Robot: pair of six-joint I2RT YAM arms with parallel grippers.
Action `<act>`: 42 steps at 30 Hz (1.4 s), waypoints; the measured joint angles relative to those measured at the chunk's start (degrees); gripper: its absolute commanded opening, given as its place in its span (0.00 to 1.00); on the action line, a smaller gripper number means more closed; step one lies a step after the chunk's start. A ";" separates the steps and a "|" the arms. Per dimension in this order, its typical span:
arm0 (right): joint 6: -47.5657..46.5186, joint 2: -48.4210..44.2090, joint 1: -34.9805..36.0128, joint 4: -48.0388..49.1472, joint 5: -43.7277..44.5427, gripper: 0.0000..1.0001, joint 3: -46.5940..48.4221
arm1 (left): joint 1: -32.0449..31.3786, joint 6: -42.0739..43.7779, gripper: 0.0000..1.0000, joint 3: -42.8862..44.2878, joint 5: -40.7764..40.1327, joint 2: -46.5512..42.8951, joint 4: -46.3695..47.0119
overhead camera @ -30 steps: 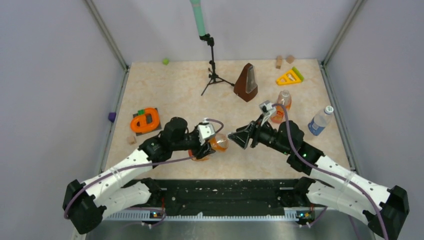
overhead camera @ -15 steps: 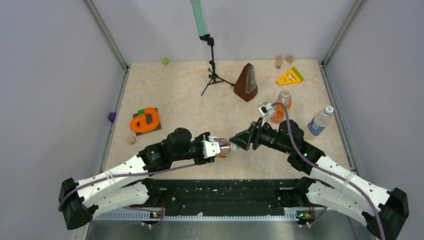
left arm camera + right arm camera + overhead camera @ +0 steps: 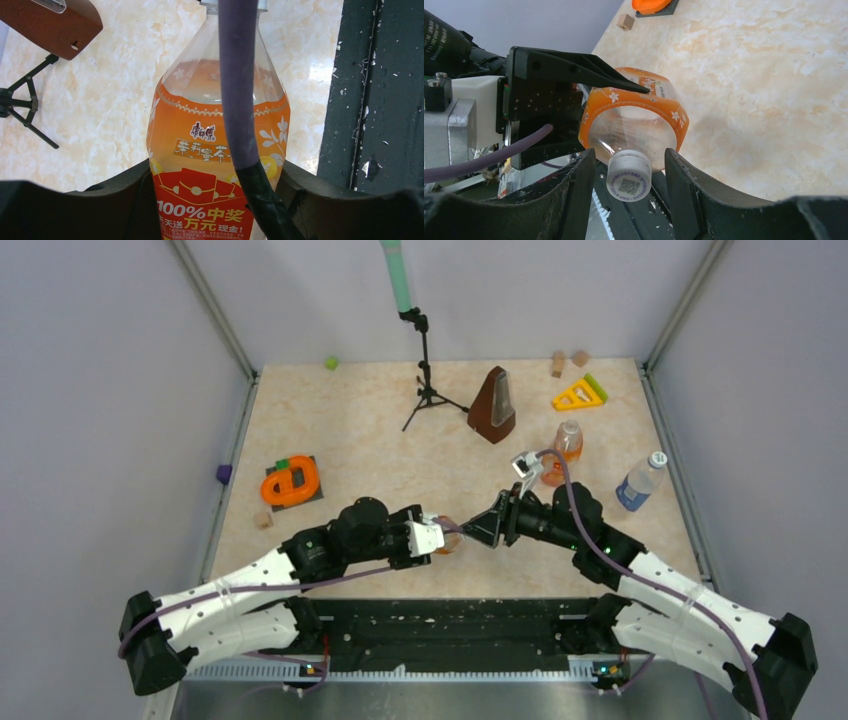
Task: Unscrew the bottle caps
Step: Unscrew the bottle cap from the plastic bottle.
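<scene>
My left gripper (image 3: 437, 537) (image 3: 215, 200) is shut on the squat orange bottle (image 3: 447, 537) (image 3: 215, 145), holding it off the table with its neck pointing right. A purple cable (image 3: 237, 100) crosses in front of the label. The bottle's white cap (image 3: 628, 175) sits between the fingers (image 3: 681, 185) of my right gripper (image 3: 470, 530) (image 3: 629, 172), which is open with a small gap on each side. A slim orange bottle (image 3: 568, 443) and a clear bottle with a blue label (image 3: 636, 485) and white cap (image 3: 657, 458) stand at the right.
A brown metronome (image 3: 494, 405) and a black tripod (image 3: 425, 370) stand at the back centre. A yellow triangle toy (image 3: 579, 394) and wooden blocks (image 3: 557, 363) lie back right. An orange toy (image 3: 291, 482) sits at the left. The black base rail (image 3: 450, 625) runs along the near edge.
My left arm turned the squat bottle to point right and kept it close to the right gripper. My right gripper stayed close to the cap and its jaws narrowed.
</scene>
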 measured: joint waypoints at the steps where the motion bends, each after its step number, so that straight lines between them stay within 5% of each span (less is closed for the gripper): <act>1: 0.15 0.00 0.00 0.00 0.00 0.52 -0.26 | 0.00 -0.02 0.00 0.00 -0.22 0.00 -0.09; 9: 0.24 0.00 -0.02 -1.97 1.99 0.52 -0.37 | -0.22 -0.04 0.00 0.00 -1.27 -0.02 -0.98; 15: 0.66 0.00 -0.02 -1.18 1.90 0.43 -0.90 | -0.26 -0.07 0.00 0.00 -2.29 -0.07 -1.51; 23: 1.31 0.59 -0.02 0.17 0.31 0.51 -2.19 | -0.28 -0.37 0.00 0.02 -2.97 0.00 -1.53; 28: 1.27 0.59 -0.02 0.26 0.22 0.32 -2.60 | -0.28 -0.96 0.00 0.02 -3.26 0.00 -1.55; 33: 1.49 0.59 -0.02 0.96 -0.22 0.36 -2.62 | -0.28 -1.31 0.00 0.02 -3.63 0.00 -1.51; 42: 0.85 0.48 -0.07 1.49 -0.74 0.08 -2.62 | -0.33 -3.61 0.00 0.02 -3.85 -0.04 -1.62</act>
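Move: The white cap of the held tea bottle is almost between the right gripper's open fingertips, about 1 cm below, 1 cm back and 1 cm left of the hand point. From that hand the spare tea bottle stands some 14 cm ahead and 22 cm right, and the metronome about 24 cm ahead and 6 cm right, both roughly 10 cm lower. From the left hand, which holds the bottle, the cap is about 7 cm right, 4 cm above and level front to back. Lower the right gripper about 2 cm with its fingers still pointing left at the bottle's neck, so the tips come down either side of the cap, then narrow them from about half open until they pinch its sides. Keep the left gripper's hold on the bottle body, easing it left by under 1 cm and turning it about 5 degrees counter-clockwise. ##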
